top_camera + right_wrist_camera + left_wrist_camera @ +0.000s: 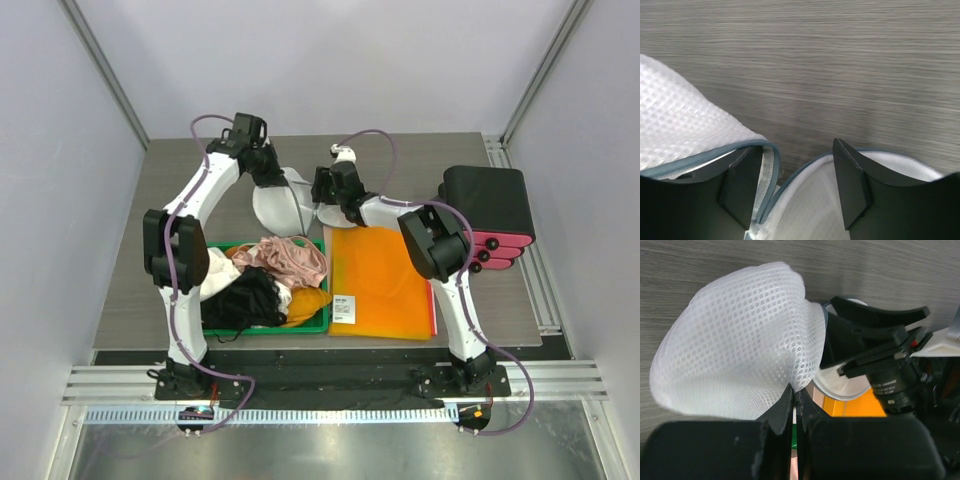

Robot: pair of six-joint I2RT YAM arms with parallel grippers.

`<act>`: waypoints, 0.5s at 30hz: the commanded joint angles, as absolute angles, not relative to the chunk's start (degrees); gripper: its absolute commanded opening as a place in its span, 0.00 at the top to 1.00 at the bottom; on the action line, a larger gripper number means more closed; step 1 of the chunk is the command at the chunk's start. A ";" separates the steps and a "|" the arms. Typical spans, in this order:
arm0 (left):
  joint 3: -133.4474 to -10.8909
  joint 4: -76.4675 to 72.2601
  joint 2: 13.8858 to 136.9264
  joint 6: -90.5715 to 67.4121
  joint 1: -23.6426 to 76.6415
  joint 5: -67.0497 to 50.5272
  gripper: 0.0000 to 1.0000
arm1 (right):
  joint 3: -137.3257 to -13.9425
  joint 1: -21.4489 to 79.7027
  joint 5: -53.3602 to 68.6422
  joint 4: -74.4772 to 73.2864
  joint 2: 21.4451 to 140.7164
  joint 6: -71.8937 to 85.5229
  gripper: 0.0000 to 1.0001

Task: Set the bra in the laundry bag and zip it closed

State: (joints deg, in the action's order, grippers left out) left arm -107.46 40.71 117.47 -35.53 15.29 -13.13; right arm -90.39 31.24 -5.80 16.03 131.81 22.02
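The white mesh laundry bag (278,208) lies on the table behind the tray, its mouth unzipped. My left gripper (274,178) is shut on the edge of its dome (735,350), pinching the mesh at the fingertips (795,390). My right gripper (322,195) stands open at the bag's mouth (797,147). One finger (742,185) is tucked under the dome's grey-trimmed rim (700,155) and the other finger (852,185) rests over the round flap (810,205). The black bra (245,298) lies in the green tray, away from both grippers.
The green tray (324,300) also holds a pink lacy garment (290,258) and a yellow one (308,303). An orange sheet (385,280) lies right of it. A black box on pink blocks (488,200) stands at the far right.
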 commanded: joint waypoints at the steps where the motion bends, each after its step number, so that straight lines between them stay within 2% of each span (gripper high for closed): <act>1: -106.00 38.67 114.43 -34.72 15.03 -17.22 1.00 | -93.86 30.32 -10.37 12.83 130.96 18.11 0.36; 5: -106.78 38.85 114.43 -34.80 14.94 -16.88 1.00 | -93.60 30.32 -10.37 12.66 129.38 16.44 0.32; 9: -110.90 40.25 115.57 -34.80 14.85 -16.61 1.00 | -91.15 30.93 -10.98 11.69 125.08 15.47 0.24; 15: -115.13 41.05 118.03 -35.77 14.50 -16.87 1.00 | -80.18 33.40 -15.56 13.44 113.74 11.60 0.16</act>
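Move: The white laundry bag hangs from the left fingers, its body about 8 cm below them and 2 cm to their left; the rim of its mouth stands between the right hand's open fingers, some 2 cm left of and 1 cm ahead of that hand's point. The lid lies 4 cm to the right hand's right, 2 cm back and 4 cm below. The pink garment in the tray is about 16 cm back and 7 cm left of the right hand. The bag's rim is left by the right hand, which edges right and a touch forward, then draws back, ending about 3 cm to the right, 2 cm back and a little higher, fingers spreading wider as its left side rolls down some 10 degrees. The left fingers keep their pinch on the bag, dip slightly, then lift it to end about 2 cm higher. ##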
